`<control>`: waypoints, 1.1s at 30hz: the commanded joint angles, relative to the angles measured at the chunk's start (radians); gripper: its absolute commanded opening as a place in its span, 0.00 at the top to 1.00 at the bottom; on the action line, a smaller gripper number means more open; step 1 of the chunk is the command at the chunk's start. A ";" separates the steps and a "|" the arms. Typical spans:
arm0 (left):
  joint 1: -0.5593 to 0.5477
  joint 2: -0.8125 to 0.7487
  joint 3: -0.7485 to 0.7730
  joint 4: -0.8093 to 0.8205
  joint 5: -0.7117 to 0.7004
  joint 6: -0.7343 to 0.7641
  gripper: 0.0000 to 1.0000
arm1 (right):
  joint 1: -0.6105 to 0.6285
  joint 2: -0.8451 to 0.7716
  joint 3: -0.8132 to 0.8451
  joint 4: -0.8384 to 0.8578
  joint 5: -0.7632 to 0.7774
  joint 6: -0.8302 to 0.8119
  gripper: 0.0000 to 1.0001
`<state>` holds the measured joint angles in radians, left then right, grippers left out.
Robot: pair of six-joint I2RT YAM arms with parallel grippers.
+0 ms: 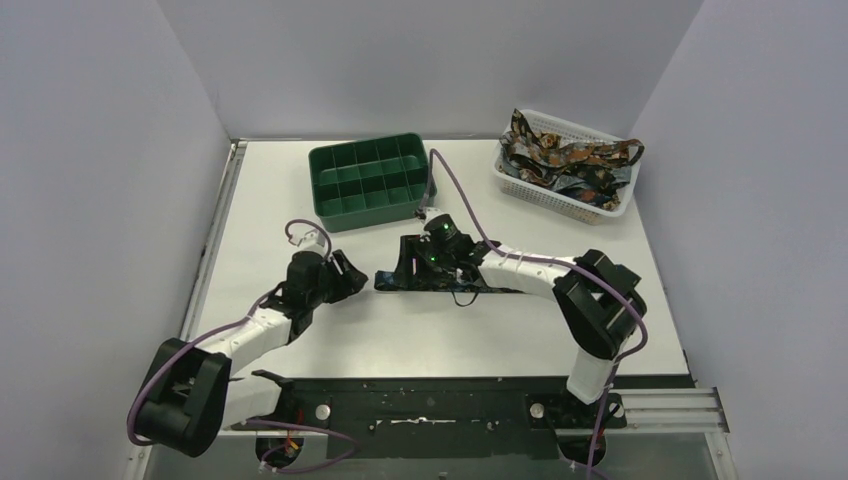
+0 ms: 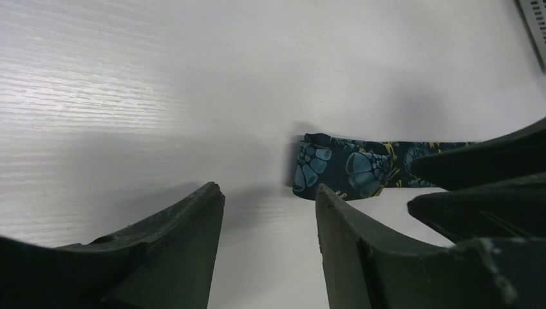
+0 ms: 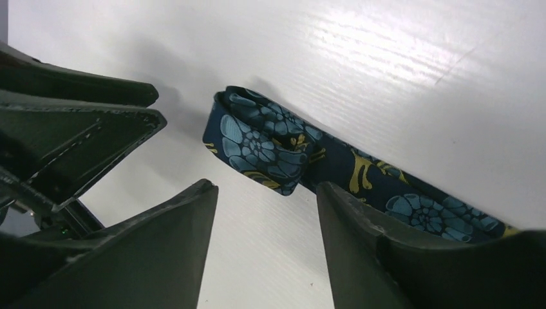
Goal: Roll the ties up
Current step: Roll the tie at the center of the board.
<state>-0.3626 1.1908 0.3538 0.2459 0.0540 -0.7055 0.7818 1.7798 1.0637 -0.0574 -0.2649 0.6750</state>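
One dark navy tie [image 1: 392, 284] with blue flowers and yellow marks lies flat on the white table between the two arms. Its left end [image 3: 257, 143] is folded over on itself once. My right gripper [image 1: 410, 266] hovers over that end, open, with only bare table between its fingers [image 3: 193, 219]. Just to the left, my left gripper [image 1: 357, 273] points at the tie's end [image 2: 331, 168], open and empty; its right fingertip [image 2: 328, 206] is close to the fabric. More ties [image 1: 560, 160] are heaped in the basket.
A green compartment tray [image 1: 368, 180] stands behind the grippers at the back centre. A white mesh basket [image 1: 610, 205] sits at the back right. White walls close in the table on three sides. The two grippers are close together, nearly facing each other.
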 commanded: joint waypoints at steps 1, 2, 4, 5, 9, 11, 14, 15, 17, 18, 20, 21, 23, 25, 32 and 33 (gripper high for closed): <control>0.032 -0.038 0.026 -0.022 -0.041 -0.035 0.48 | 0.018 -0.061 0.005 0.093 0.049 -0.189 0.37; 0.045 -0.048 0.026 -0.037 -0.043 -0.039 0.48 | 0.023 -0.058 0.014 0.101 0.048 -0.253 0.35; 0.079 -0.063 0.032 -0.084 -0.045 -0.047 0.48 | 0.043 -0.052 0.016 0.143 0.085 -0.401 0.29; 0.097 -0.069 0.033 -0.099 -0.040 -0.051 0.48 | 0.056 -0.050 -0.004 0.201 0.070 -0.503 0.28; 0.171 -0.094 0.013 -0.103 0.032 -0.060 0.47 | 0.089 -0.010 -0.070 0.407 0.024 -0.815 0.19; 0.204 -0.107 0.001 -0.105 0.070 -0.060 0.47 | 0.091 0.020 -0.033 0.383 -0.025 -0.906 0.18; 0.249 -0.133 -0.018 -0.117 0.117 -0.052 0.47 | 0.081 0.060 0.024 0.325 -0.118 -0.987 0.16; 0.259 -0.143 -0.022 -0.125 0.127 -0.046 0.47 | 0.076 0.071 0.038 0.310 -0.142 -1.005 0.15; 0.278 -0.167 -0.027 -0.141 0.130 -0.035 0.47 | 0.069 0.094 0.067 0.267 -0.192 -1.030 0.15; 0.285 -0.178 -0.028 -0.153 0.132 -0.029 0.47 | 0.068 0.105 0.079 0.240 -0.217 -1.047 0.15; 0.299 -0.193 -0.029 -0.166 0.138 -0.022 0.47 | 0.068 0.128 0.096 0.204 -0.235 -1.074 0.15; 0.304 -0.197 -0.029 -0.169 0.143 -0.021 0.47 | 0.067 0.139 0.099 0.198 -0.230 -1.076 0.15; 0.308 -0.198 -0.029 -0.166 0.152 -0.024 0.47 | 0.065 0.159 0.103 0.191 -0.222 -1.083 0.15; 0.309 -0.195 -0.027 -0.159 0.164 -0.029 0.47 | 0.064 0.174 0.112 0.177 -0.244 -1.097 0.15; 0.310 -0.199 -0.037 -0.136 0.174 -0.052 0.46 | 0.054 0.240 0.159 0.167 -0.254 -1.123 0.15; 0.310 -0.199 -0.044 -0.124 0.177 -0.061 0.47 | 0.053 0.248 0.168 0.161 -0.253 -1.124 0.15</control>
<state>-0.0578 1.0080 0.3244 0.0856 0.1917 -0.7494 0.8436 2.0045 1.1751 0.1001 -0.4957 -0.4015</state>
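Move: Just left of the open right gripper lies the rolled end of the tie, about 3 cm left, level in reach and some 5 cm below. The flat rest of the tie has its middle roughly 24 cm to the right at that low height. The green tray is centred about 22 cm ahead and 8 cm left. The left gripper sits 10 cm left and 3 cm back. From the left hand, the roll is some 7 cm right, 3 cm ahead and 4 cm below. Rising a little first, the right hand swings about 5 cm left over the tie's roll while its wrist rolls some 65 degrees counter-clockwise about the fingers' own line and the fingers open wider; then it sinks roughly 5 cm to straddle the roll, one finger on its far side and one on its near side. The left hand, still half open, clears away to the left by about 7 cm. ##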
